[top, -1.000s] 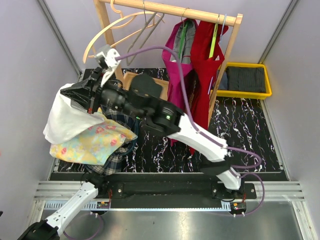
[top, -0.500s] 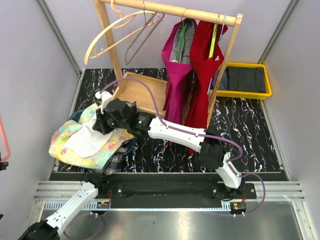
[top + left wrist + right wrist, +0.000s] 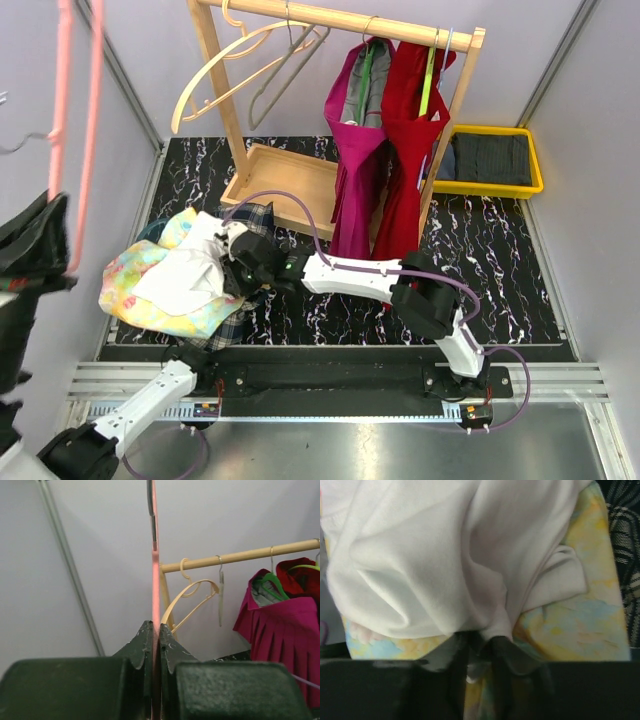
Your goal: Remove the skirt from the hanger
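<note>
The white skirt (image 3: 185, 278) (image 3: 445, 555) lies crumpled on a floral cloth at the table's left, off the hanger. My right gripper (image 3: 232, 262) (image 3: 480, 642) is down at the skirt's near edge. Its jaws are parted a little, with a fold of white cloth resting at the tips. The pink hanger (image 3: 62, 120) (image 3: 155, 580) is bare and held high at the far left, close to the top camera. My left gripper (image 3: 58, 215) (image 3: 156, 627) is shut on its thin pink bar.
A wooden rack (image 3: 340, 20) stands at the back with an empty wooden hanger (image 3: 215, 65), a pink garment (image 3: 355, 170) and a red one (image 3: 410, 150). A yellow bin (image 3: 495, 160) sits at the back right. The floral cloth (image 3: 150, 305) tops a pile of clothes.
My right arm brought the white skirt down onto the clothes pile and its jaws parted. The left arm moved the bare pink hanger sideways at the left.
</note>
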`<state>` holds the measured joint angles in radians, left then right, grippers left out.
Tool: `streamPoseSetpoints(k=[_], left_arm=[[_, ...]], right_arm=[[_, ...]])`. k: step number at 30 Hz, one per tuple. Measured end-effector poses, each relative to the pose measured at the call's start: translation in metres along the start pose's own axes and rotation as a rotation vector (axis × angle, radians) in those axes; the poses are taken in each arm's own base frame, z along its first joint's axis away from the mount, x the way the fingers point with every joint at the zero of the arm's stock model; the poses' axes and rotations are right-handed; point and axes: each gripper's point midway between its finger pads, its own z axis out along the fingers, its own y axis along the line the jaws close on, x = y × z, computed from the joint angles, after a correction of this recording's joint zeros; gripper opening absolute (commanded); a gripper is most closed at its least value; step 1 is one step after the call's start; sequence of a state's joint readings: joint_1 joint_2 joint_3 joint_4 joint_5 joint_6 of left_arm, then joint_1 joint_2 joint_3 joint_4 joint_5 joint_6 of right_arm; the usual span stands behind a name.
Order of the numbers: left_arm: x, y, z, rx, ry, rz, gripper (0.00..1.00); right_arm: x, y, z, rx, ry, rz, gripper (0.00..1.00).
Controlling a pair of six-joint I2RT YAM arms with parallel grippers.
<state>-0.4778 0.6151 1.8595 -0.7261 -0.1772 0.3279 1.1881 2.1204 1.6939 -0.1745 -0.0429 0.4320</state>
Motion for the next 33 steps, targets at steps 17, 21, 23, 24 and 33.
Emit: streamPoseSetpoints(k=[17, 21, 23, 24, 33], left_arm=[[0.087, -0.148, 0.152, 0.470, 0.270, -0.287, 0.00], [0.113, -0.152, 0.145, 0.459, 0.336, -0.289, 0.00], [0.120, -0.151, 0.138, 0.451, 0.356, -0.287, 0.00], [0.120, -0.150, 0.136, 0.446, 0.357, -0.286, 0.00], [0.084, -0.136, 0.131, 0.431, 0.262, -0.283, 0.00]], right_arm=[[-0.113, 0.108, -0.284, -0.111, -0.515, -0.048, 1.00], [-0.129, 0.101, -0.354, -0.158, -0.682, 0.018, 1.00], [-0.135, 0.099, -0.353, -0.144, -0.704, 0.029, 1.00], [-0.135, 0.101, -0.343, -0.138, -0.694, 0.025, 1.00], [-0.069, 0.092, -0.211, -0.019, -0.391, -0.110, 1.00]])
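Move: The white skirt is still between the right fingers, its middle about 9 cm left and 4 below; the flowered skirt under it lies some 11 cm left and 7 below, the wooden tray about 20 ahead and 12 right, 7 below. For the left hand with the pink hanger, the rack bar's left part is roughly 35 cm ahead, 18 right and 13 below, the magenta skirt about 33 ahead, 36 right, 30 below. The white skirt is let go as the right fingers open wide and lift off, rising over 30 cm while drawing back and right, then sinking again and returning partway left. The pink hanger, still gripped, is swung forward and right towards the rack bar, about 20 cm, the left wrist turning clockwise and tipping down some 25 degrees; that hand dips, then rises and eases back slightly. ##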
